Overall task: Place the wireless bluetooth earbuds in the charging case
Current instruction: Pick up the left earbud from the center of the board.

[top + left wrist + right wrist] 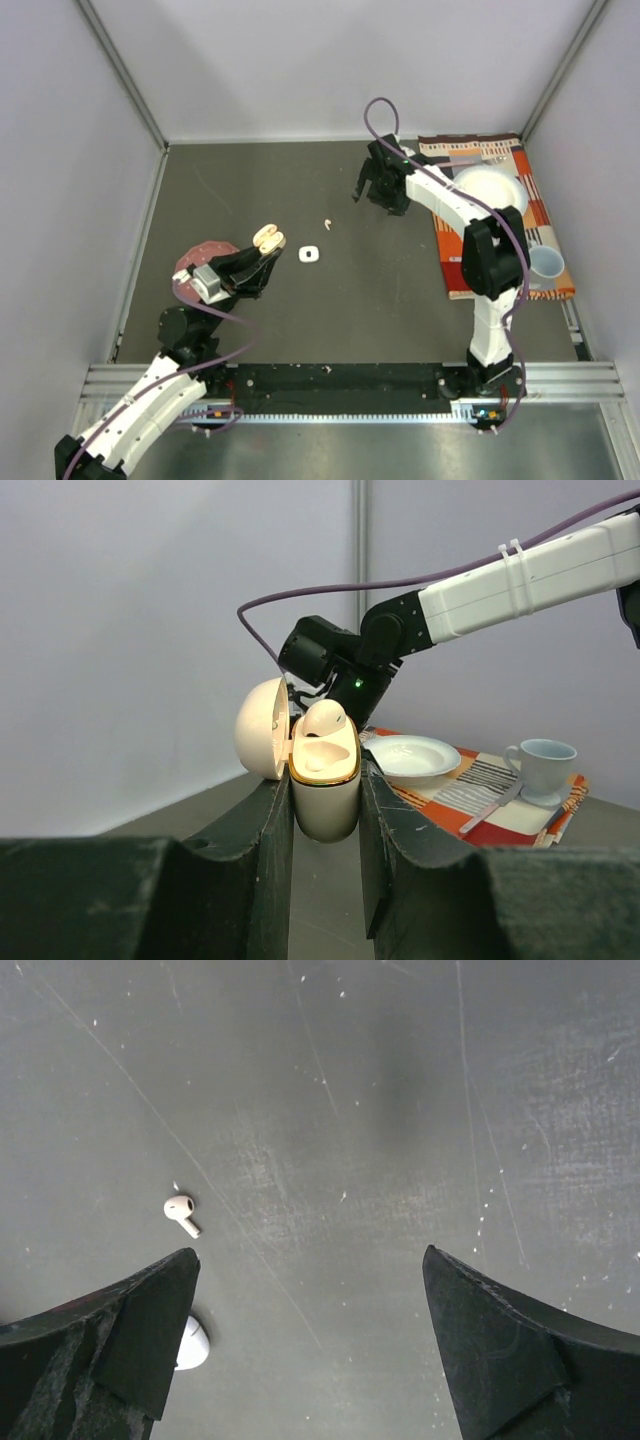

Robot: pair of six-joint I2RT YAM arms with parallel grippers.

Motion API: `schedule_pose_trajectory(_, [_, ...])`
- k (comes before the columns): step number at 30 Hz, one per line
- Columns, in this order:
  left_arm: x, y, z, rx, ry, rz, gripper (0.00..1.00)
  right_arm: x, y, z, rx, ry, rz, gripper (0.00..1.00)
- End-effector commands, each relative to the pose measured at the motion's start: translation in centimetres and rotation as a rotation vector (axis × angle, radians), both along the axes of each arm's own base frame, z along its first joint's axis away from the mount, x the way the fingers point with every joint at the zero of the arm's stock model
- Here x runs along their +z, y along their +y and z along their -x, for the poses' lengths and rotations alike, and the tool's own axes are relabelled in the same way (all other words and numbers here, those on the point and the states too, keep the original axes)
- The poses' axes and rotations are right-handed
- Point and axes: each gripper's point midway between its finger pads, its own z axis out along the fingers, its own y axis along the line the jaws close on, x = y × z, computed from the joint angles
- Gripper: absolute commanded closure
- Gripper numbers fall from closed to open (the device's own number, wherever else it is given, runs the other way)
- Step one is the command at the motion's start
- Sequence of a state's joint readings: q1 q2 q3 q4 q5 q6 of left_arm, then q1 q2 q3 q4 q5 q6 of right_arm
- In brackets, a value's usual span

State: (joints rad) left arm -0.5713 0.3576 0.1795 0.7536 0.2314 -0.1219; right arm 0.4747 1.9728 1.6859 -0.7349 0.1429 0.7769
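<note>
My left gripper [325, 780] is shut on a pale peach charging case [325, 805], held upright above the table with its lid [262, 728] swung open to the left. One peach earbud [323, 718] sits in the case's far slot; the near slot shows empty. In the top view this case [268, 237] is left of centre, with a small closed white case [309, 254] lying just right of it. A loose pale peach earbud [327, 222] lies on the table. My right gripper [310, 1260] hangs open above the bare table, the earbud [180, 1212] ahead of its left finger.
The white case [192, 1345] is half hidden behind my right gripper's left finger. A striped placemat [530, 215] at the right holds a white bowl [490, 188], a cup [546, 262] and cutlery. A dark red disc [198, 256] lies under the left arm.
</note>
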Motion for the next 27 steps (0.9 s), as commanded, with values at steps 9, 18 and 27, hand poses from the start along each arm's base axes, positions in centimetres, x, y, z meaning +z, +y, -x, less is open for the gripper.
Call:
schedule_pose_trajectory(9, [0.9, 0.8, 0.4, 0.041, -0.047, -0.012, 1.00, 0.1, 6.8, -0.7, 0.137, -0.087, 0.082, 0.25])
schedule_pose_trajectory(18, [1.4, 0.9, 0.7, 0.039, -0.060, -0.001, 1.00, -2.4, 9.9, -0.8, 0.244, -0.086, 0.148, 0.36])
schedule_pose_trajectory(27, [1.0, 1.0, 0.3, 0.056, -0.051, -0.013, 1.00, -2.7, 11.6, -1.4, 0.298, -0.111, 0.173, 0.41])
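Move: The left earbud lies on the board some 12 cm to the right hand's left, about 2 cm back and 9 cm below. The closed white case is roughly 17 cm to that hand's left and 9 cm back, at board height. From the left hand, which holds the open cream case, the earbud is about 19 cm ahead, 15 cm right and 30 cm down. The right hand sweeps about 11 cm left, sinking 4 cm on the way, towards the earbud, fingers partly closing. ##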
